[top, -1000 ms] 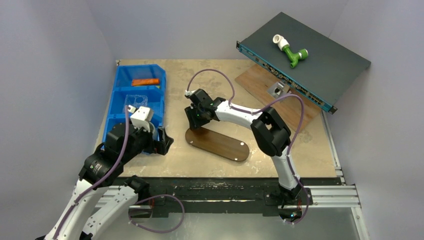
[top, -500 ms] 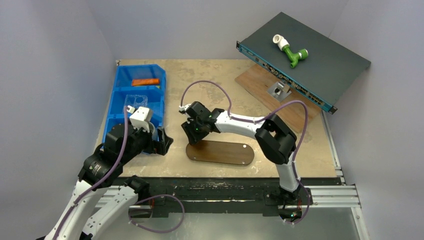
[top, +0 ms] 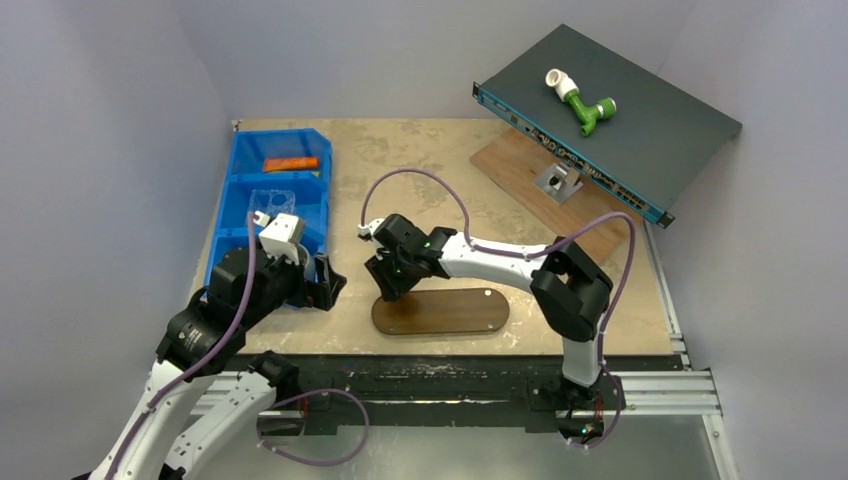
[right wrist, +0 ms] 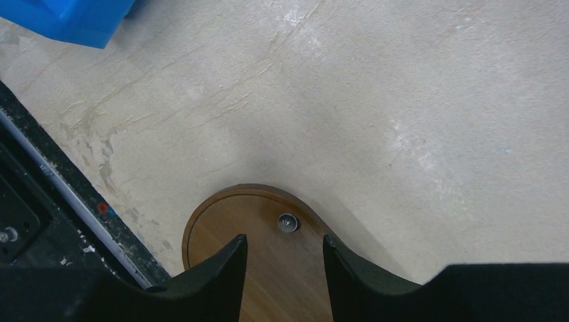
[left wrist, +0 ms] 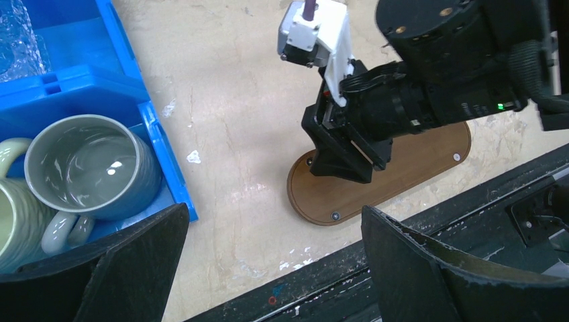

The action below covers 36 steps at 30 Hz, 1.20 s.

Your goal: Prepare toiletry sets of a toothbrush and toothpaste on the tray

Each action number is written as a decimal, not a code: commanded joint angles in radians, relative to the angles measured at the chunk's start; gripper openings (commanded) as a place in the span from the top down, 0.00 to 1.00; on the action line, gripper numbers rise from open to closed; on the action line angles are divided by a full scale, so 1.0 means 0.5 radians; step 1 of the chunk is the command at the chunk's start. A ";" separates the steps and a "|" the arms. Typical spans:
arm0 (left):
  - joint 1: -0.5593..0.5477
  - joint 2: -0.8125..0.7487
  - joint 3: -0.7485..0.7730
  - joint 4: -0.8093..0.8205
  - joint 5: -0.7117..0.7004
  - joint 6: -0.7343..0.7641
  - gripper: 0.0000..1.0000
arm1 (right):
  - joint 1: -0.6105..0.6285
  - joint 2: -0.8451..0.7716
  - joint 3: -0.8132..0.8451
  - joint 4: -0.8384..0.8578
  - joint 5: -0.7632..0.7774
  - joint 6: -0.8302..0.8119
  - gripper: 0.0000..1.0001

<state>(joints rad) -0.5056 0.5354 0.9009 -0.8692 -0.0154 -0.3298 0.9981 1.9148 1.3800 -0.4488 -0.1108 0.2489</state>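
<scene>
The dark brown oblong tray (top: 450, 312) lies near the table's front edge, almost parallel to it. My right gripper (top: 388, 290) stands on its left end. In the right wrist view the gripper (right wrist: 285, 245) has its fingers partly apart. Both tips are over the wood (right wrist: 208, 235) beside a pale dot, and nothing is between them. My left gripper (top: 325, 285) hangs wide open by the blue bin's near right corner and holds nothing (left wrist: 275, 221). An orange tube-like thing (top: 292, 163), the toothpaste by its colour, lies in the bin's far compartment. No toothbrush shows.
The blue three-compartment bin (top: 235, 190) at the left holds a grey mug (left wrist: 87, 164), a pale green mug (left wrist: 13, 215) and clear plastic (top: 270, 200). At the back right, a dark box (top: 650, 130) carrying a green-and-white pipe fitting (top: 580, 103) leans over a reddish board (top: 520, 170).
My right gripper moved toward the front edge, and the tray's left end went with it. The tray swung from a diagonal to nearly parallel with the edge. The left arm stayed still.
</scene>
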 commanded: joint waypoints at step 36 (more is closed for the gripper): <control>-0.006 0.030 -0.017 0.056 -0.027 0.002 0.00 | -0.398 -0.568 -0.718 -0.039 0.704 0.542 0.55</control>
<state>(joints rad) -0.5053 0.5449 0.9009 -0.8692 -0.0154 -0.3298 0.7963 1.6848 1.0519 -0.4919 0.2363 0.4820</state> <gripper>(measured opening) 0.996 0.459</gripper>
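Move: The tray's middle lies about 11 cm to the right hand's right, 4 cm back and 3 cm below it; the half-open fingers are close over the tray's far left screw. The grey mug in the blue bin is some 22 cm left and 6 cm ahead of the right hand, about level in height. From the idle left hand, the tray is about 21 cm right, 2 cm back and 19 cm below. Right hand hops 6 cm up, then about 15 right and down to the tray's far edge, turning clockwise. ##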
